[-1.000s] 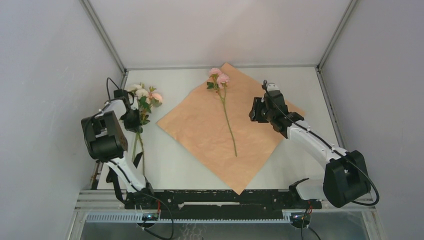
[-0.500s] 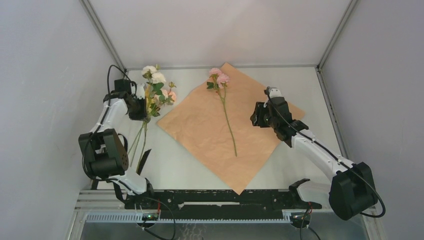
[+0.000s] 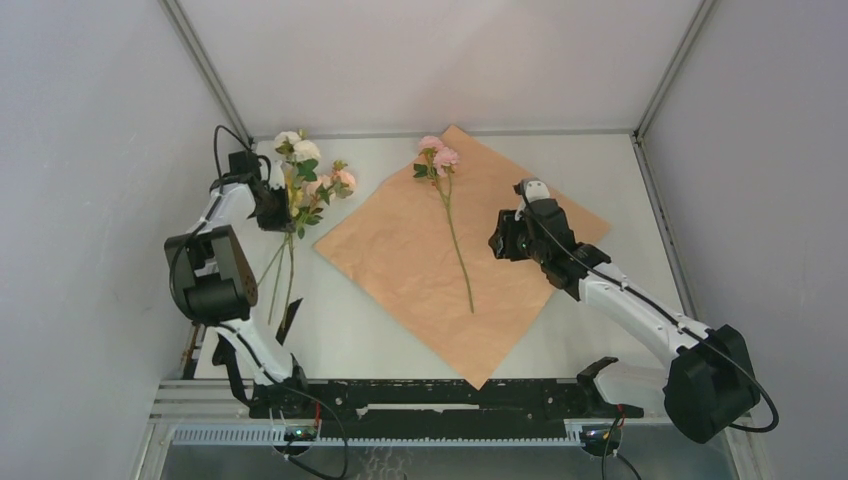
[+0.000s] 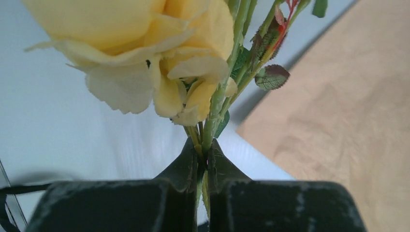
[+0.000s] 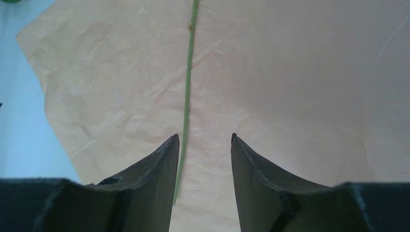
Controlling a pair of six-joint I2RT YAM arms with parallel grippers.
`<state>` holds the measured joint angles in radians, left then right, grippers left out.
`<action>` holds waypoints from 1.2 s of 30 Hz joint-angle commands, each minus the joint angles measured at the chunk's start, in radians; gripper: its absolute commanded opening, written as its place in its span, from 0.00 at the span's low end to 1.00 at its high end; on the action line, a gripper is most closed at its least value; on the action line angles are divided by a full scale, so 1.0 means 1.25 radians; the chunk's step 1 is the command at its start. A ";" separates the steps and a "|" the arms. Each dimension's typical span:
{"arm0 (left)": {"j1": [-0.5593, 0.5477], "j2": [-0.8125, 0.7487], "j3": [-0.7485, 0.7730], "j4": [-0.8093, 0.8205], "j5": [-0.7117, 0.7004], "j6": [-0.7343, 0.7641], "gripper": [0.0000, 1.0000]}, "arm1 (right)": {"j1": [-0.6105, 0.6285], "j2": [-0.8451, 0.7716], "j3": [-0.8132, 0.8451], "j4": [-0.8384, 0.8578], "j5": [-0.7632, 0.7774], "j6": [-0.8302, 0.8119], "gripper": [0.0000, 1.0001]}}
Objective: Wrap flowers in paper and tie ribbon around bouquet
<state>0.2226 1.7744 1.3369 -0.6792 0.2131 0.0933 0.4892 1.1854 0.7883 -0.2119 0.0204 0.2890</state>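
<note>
The paper [image 3: 520, 185] lies flat, peach face up, in the middle of the table. One pink flower [image 3: 438, 155] rests on it, its stem [image 3: 458, 245] running toward me. My left gripper [image 3: 272, 213] is shut on the stems of a bunch of flowers [image 3: 305, 170], held over the table left of the paper. In the left wrist view the fingertips [image 4: 215, 157] pinch green stems under a yellow bloom [image 4: 145, 43]. My right gripper [image 3: 503, 238] hangs open over the paper, just right of the lying stem [image 5: 187, 96]. No wrapped bouquet is in view. A short black strip [image 3: 290, 320], perhaps the ribbon, lies by the held stems' lower ends.
Grey walls close in the white table [image 3: 600, 160] on three sides. The paper's near corner [image 3: 480, 380] reaches the black rail [image 3: 430, 395] at the arms' bases. A thin black line [image 4: 19, 188] crosses the lower left of the left wrist view.
My left gripper carried the bunch up and toward the back of the table. My right gripper shifted slightly toward me.
</note>
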 commanded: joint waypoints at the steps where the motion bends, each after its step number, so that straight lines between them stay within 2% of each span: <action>1: -0.018 0.053 0.084 0.042 -0.042 -0.007 0.10 | 0.029 -0.009 0.004 0.029 0.040 -0.003 0.53; 5: -0.023 0.056 0.068 0.060 -0.073 -0.007 0.31 | 0.032 -0.005 0.004 0.029 0.044 0.001 0.53; 8: -0.023 0.083 0.083 0.058 -0.139 -0.007 0.36 | 0.031 -0.001 0.004 0.038 0.043 -0.005 0.53; 15: -0.043 0.106 0.104 0.023 -0.143 0.005 0.35 | 0.032 -0.004 0.004 0.039 0.046 -0.003 0.53; 20: -0.073 -0.004 0.006 0.040 -0.102 0.053 0.32 | 0.032 -0.008 0.004 0.022 0.060 -0.005 0.53; 23: -0.095 -0.061 -0.052 0.040 -0.119 0.098 0.32 | 0.031 -0.008 0.004 0.021 0.061 -0.006 0.53; 29: -0.098 0.002 -0.068 0.004 -0.249 0.126 0.32 | 0.033 -0.015 0.004 0.029 0.051 -0.005 0.53; 36: -0.107 -0.005 -0.097 -0.011 -0.180 0.158 0.37 | 0.032 -0.022 0.004 0.003 0.074 -0.007 0.53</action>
<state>0.0990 1.7878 1.2373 -0.6762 -0.0483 0.2432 0.5262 1.1854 0.7883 -0.2161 0.0856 0.2893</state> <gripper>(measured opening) 0.370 0.534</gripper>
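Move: The left hand grips the bunch by its stems about 8 cm over the table; the lower stems trail some 8 cm back, about 6 cm below. From this hand, the white blooms are roughly 15 cm ahead and 2 cm right, the peach blooms 8 cm ahead and 9 cm right, and the paper's left corner 4 cm back and 5 cm right. The lower stems lie about 41 cm left and 4 cm back of the right hand. Left fingers part, letting go of the bunch; the hand dips forward, backs about 5 cm, sinking over the stems. ##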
